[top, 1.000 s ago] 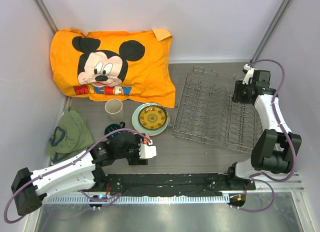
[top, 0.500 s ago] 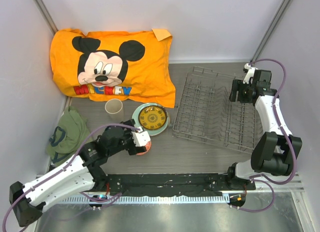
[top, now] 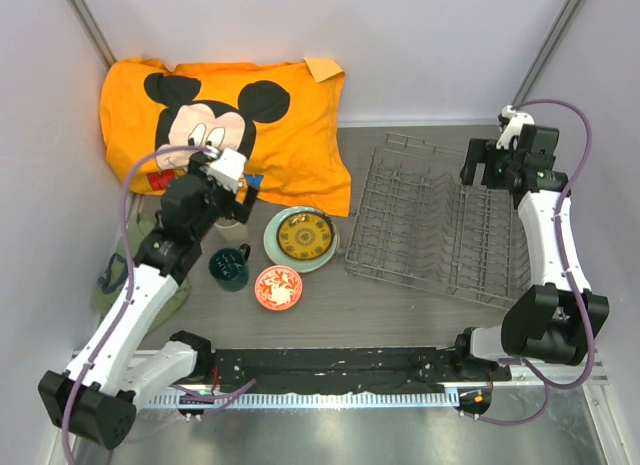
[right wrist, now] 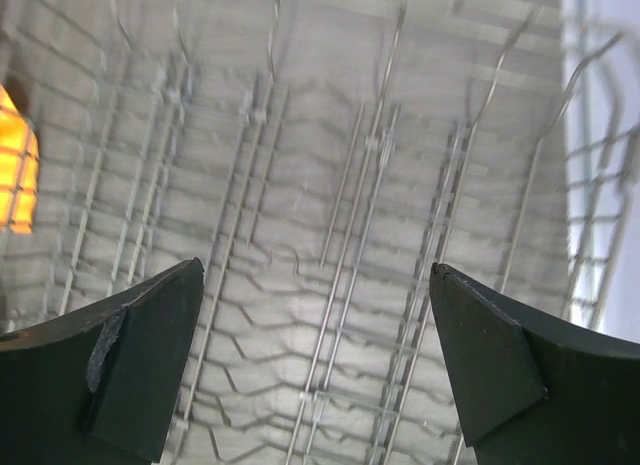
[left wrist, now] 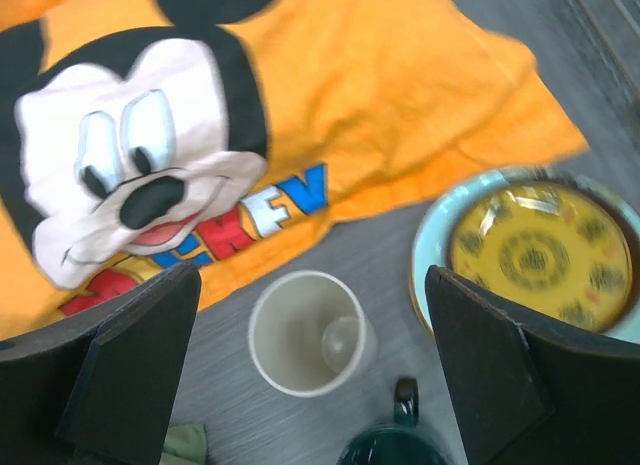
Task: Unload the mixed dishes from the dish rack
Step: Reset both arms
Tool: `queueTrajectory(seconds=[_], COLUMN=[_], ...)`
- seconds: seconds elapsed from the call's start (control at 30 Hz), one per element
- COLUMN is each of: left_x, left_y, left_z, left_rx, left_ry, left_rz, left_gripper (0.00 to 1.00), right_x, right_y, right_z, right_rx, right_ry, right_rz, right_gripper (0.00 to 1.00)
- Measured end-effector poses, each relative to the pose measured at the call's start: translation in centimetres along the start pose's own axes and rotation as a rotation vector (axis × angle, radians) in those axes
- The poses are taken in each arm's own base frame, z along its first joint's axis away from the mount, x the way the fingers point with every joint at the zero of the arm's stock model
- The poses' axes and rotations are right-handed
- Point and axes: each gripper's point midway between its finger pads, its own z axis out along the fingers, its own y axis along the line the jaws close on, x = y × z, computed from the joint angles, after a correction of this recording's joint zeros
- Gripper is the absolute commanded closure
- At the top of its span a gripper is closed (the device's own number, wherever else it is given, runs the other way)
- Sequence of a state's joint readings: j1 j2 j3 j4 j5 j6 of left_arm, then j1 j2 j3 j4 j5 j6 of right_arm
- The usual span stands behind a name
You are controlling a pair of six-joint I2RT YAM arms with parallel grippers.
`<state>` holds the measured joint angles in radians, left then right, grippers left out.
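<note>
The grey wire dish rack (top: 430,225) stands at the right and holds no dishes; its tines fill the right wrist view (right wrist: 330,235). My right gripper (top: 487,172) hovers open and empty over its far right part (right wrist: 318,270). The pale-green plate with yellow-brown centre (top: 302,237), the red-orange bowl (top: 279,287) and the teal mug (top: 229,267) sit on the table at the left. My left gripper (top: 238,188) is open and empty above the beige cup (left wrist: 305,332), which stands upright between its fingers (left wrist: 310,285). The cream floral plate is out of view.
An orange Mickey Mouse pillow (top: 230,125) lies at the far left, just behind the cup. A green cloth (top: 140,270) lies at the left edge beside the mug. Walls close in the left, back and right sides.
The left gripper has let go of the red-orange bowl beside the plate, and the arm has swung back and up over the beige cup. The right gripper has shifted slightly right over the rack.
</note>
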<state>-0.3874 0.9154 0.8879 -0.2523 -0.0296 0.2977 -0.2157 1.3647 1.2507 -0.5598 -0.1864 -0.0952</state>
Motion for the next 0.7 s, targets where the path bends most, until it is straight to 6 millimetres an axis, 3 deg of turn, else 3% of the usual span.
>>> queueTrajectory(seconds=[0.17, 0.3, 0.53, 0.7], left_x=[-2.4, -1.6, 1.9, 1.4], left_y=[6.2, 9.3, 11.9, 13.3], left_z=[1.7, 3.5, 6.0, 6.3], left_rx=[-0.162, -0.245, -0.322, -0.354], left_ry=[-0.030, -0.021, 0.038, -0.009], left_rz=[-0.193, -0.330, -0.456, -0.492], left_gripper=[0.00, 0.00, 0.00, 0.00], right_x=[-4.3, -7.1, -11.5, -15.0], right_y=[0.3, 0.8, 2.0, 3.1], right_z=[-1.3, -2.0, -2.9, -4.1], right_rx=[0.001, -0.005, -0.018, -0.021], right_ry=[-0.110, -0.190, -0.317, -0.434], right_rz=[-0.020, -0.025, -0.037, -0.040], right_gripper=[0.00, 0.00, 0.00, 0.01])
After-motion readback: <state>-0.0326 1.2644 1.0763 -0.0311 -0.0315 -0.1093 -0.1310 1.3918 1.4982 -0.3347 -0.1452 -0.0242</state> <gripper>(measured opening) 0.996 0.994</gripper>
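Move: The Mickey pillow's middle lies about 18 cm ahead of the left hand, 5 cm to its left and 23 cm below. The beige cup is 4 cm left and 4 cm back; the green plate is 13 cm right and 6 cm back; the dark mug is 4 cm left and 14 cm back, all over 20 cm down. From the right hand, the emptied dish rack's middle is about 8 cm back, 7 cm left and 17 cm below. Swing the empty left gripper forward and left by about 11 and 10 cm, away from the cup and plate to above the pillow, with a slight rise and dip on the way; turn it some 25 degrees counter-clockwise while rolling its left side down. Meanwhile lift the right gripper about 15 cm and a little forward, clear of the rack, tipping its fingers up towards level. Keep both grippers wide open, touching nothing. ##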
